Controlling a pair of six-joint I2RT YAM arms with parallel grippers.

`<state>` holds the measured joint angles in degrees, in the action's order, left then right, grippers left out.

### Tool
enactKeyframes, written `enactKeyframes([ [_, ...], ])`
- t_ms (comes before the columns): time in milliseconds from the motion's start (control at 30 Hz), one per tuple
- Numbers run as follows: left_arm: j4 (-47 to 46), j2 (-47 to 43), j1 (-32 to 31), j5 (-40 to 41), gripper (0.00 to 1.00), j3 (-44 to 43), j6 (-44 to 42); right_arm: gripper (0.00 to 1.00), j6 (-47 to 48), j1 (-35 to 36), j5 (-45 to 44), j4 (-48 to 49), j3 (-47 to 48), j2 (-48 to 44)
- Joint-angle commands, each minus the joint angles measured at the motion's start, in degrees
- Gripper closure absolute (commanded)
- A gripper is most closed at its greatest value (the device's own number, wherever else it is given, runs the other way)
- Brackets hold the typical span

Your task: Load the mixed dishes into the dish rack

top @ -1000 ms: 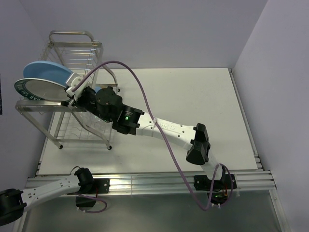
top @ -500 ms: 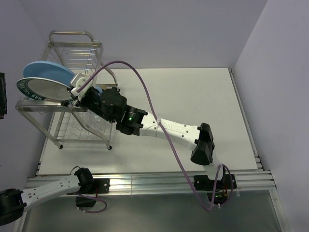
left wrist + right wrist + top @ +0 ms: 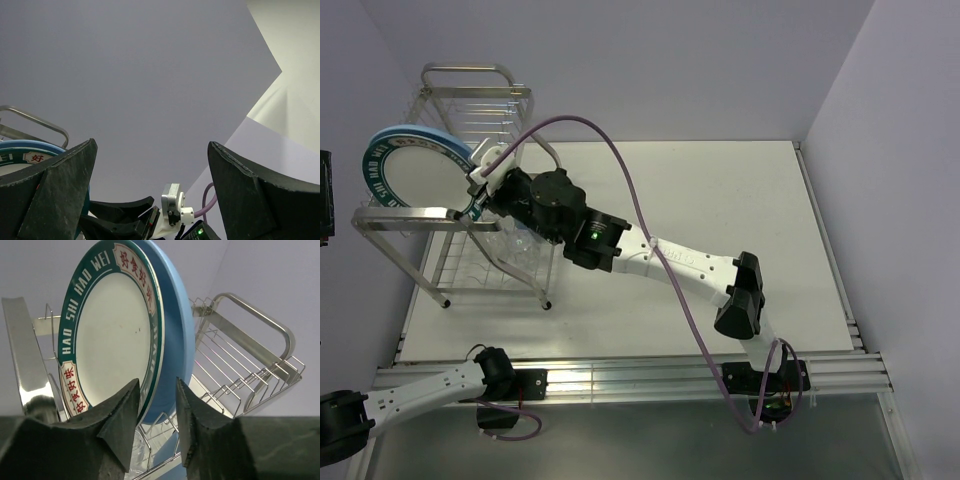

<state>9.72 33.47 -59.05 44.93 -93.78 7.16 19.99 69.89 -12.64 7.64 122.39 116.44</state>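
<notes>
The white plate with the lettered rim (image 3: 418, 178) (image 3: 107, 335) stands on edge in the upper tier of the dish rack (image 3: 470, 92) (image 3: 260, 325). It leans against the light-blue plate (image 3: 176, 335) behind it. My right gripper (image 3: 480, 186) (image 3: 156, 385) is at the plates' lower edge. It is open, its jaws apart on either side of the rims and pinching nothing. In the left wrist view my left gripper (image 3: 151, 145) is wide open and empty, aimed up at the wall. Clear glassware (image 3: 517, 243) lies in the lower tier.
The rack stands at the table's far left against the wall. The right arm (image 3: 670, 265) stretches diagonally across the white table (image 3: 720, 200) with its purple cable (image 3: 620, 195) looping above. The left arm (image 3: 410, 395) lies low along the near rail.
The lettered plate has tipped from a steep tilt to a flatter one against the blue plate. My right jaws have opened off its rim. The left arm has not moved.
</notes>
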Motion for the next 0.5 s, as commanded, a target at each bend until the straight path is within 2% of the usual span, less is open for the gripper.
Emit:
enactKeyframes([
  [0, 0.0, -0.6, -0.4, 0.6, 0.01, -0.6, -0.2, 0.57, -0.2, 0.0, -0.4, 2.0, 1.0, -1.1],
  [167, -0.1, -0.8, -0.5, 0.9, 0.01, -0.3, -0.7, 0.47, -0.7, 0.2, 0.3, 3.4, -0.4, -3.3],
  [267, 0.1, -0.9, -0.6, 1.3, 0.01, 0.1, -0.8, 0.37, -0.9, 0.8, 0.8, 3.0, -0.6, -4.5],
  [467, 1.9, -0.9, -0.8, 2.1, 0.01, 1.7, 0.0, 0.33, -1.5, 2.4, -1.4, 4.1, -4.0, -9.2],
])
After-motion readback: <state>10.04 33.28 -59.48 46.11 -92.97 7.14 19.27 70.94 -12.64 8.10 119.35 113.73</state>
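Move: The patterned plate already stands in the upper rack, its near lower rim at the partly open right fingers; its middle is about 8 cm left, 3 cm ahead and 5 cm above the right hand. The blue plate stands some 3 cm beyond it. The rack's near end rail is about 8 cm left of that hand and 3 cm back, roughly level. From the left hand, the patterned plate lies some 17 cm ahead, 4 cm right and 13 cm below. Keep opening the right gripper, from under half open to about two thirds, to clear the patterned plate's lower rim. Hold the hand in place while the fingers spread, then start drawing it back and slightly right, about 1.5 cm, away from both plates, with the wrist keeping its attitude. ##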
